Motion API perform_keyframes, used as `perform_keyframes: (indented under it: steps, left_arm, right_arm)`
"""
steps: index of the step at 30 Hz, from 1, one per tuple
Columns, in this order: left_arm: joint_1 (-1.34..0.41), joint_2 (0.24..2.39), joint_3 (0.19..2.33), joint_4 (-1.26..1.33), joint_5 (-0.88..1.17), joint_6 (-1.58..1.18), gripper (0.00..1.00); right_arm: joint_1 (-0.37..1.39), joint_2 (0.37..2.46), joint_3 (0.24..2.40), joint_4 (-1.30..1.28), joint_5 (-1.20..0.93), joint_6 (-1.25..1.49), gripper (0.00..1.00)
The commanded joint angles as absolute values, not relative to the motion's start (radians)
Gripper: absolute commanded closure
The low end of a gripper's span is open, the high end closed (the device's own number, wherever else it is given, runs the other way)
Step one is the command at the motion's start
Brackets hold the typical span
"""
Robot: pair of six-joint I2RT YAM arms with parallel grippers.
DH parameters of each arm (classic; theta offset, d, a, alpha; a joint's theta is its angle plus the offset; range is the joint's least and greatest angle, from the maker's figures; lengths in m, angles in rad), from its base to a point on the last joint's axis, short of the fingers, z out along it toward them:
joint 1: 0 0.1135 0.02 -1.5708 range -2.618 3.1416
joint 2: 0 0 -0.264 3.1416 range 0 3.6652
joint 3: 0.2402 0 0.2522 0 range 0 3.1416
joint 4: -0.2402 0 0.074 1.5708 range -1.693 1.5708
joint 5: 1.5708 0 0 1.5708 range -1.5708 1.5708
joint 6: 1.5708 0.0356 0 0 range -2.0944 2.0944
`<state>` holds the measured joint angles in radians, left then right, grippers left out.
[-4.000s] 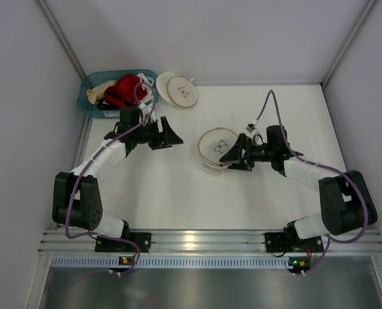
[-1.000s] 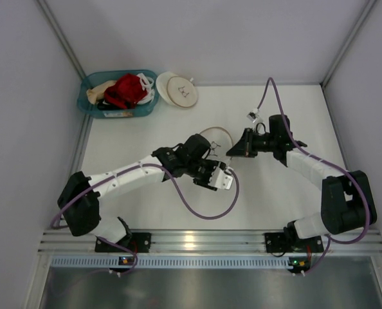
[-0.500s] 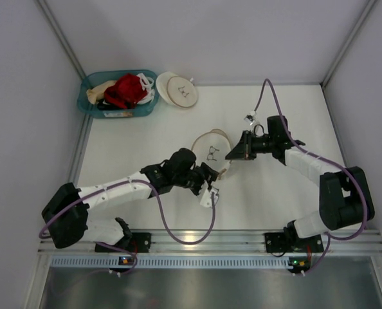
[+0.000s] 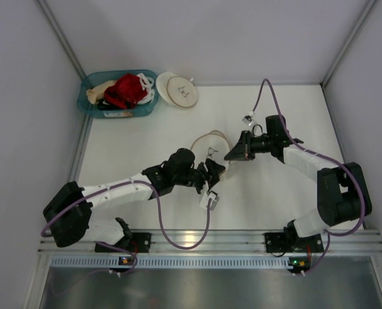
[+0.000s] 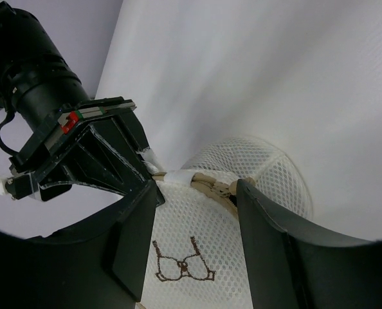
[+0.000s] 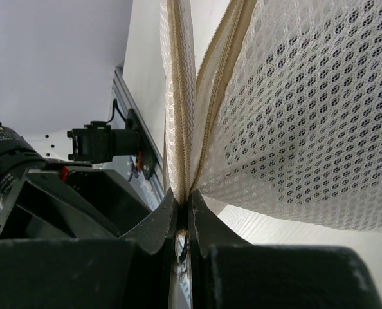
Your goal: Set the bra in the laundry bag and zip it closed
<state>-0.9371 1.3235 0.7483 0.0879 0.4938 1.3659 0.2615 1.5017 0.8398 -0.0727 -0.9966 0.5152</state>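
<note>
The laundry bag is a round cream mesh bag at mid-table, its lid tipped up. A brown bra drawing marks the lid. My left gripper stands open, one finger on each side of the lid, with gaps showing. My right gripper is shut on the bag's rim where the two zip tapes meet. Dark shows through the mesh, but the bra is hidden.
A teal basket with red and beige garments sits at the back left. A second round bag with a tan rim lies beside it. Purple cables loop off both arms. Side walls and the front metal rail bound the table.
My left arm has swung in from the basket to the bag, and its jaws now straddle the lid. The lid has tipped up. My right gripper keeps its hold on the rim.
</note>
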Motion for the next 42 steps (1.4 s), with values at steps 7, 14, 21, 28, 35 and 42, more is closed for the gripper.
perform_keyframes:
  steps: [7,14,21,28,35,42]
  left_arm:
    - [-0.939,1.318,0.703,0.15,0.543,1.449,0.42]
    - [-0.942,1.324,0.66,0.15,0.548,1.539,0.41]
    - [-0.942,1.35,0.669,0.176,0.534,1.568,0.42]
    - [-0.948,1.367,0.663,0.207,0.54,1.608,0.44]
    - [-0.977,1.391,0.676,0.238,0.515,1.614,0.55]
    - [-0.983,1.385,0.667,0.236,0.518,1.647,0.68]
  right_arm:
    - [0.279,1.506,0.885,-0.066,-1.028,0.502,1.0]
    - [0.278,1.516,0.879,-0.094,-1.04,0.485,1.0]
    - [0.281,1.52,0.874,-0.089,-1.051,0.489,1.0]
    - [0.291,1.52,0.876,-0.084,-1.057,0.497,1.0]
    - [0.298,1.537,0.884,-0.084,-1.065,0.505,1.0]
    - [0.299,1.543,0.887,-0.092,-1.066,0.506,1.0]
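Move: The zipper pull on the laundry bag lies about 1 cm back and 1 cm right of the left hand, some 4 cm below it. The bag end pinched in the right gripper is about 6 cm ahead of the left hand, 2 cm right and 2 cm below; the bag's glasses print is about 5 cm ahead, 3 cm left and 7 cm below. From the right hand, the pull sits some 7 cm back, 1 cm left and 2 cm below. Down and slightly back, the left hand sinks about 4 cm onto the zipper pull, then rolls some 10 degrees and eases about 2 cm to the right while its half-open fingers draw partly together around the tab. The right hand keeps its pinch on the bag end, easing a centimetre or so back and slightly down. ##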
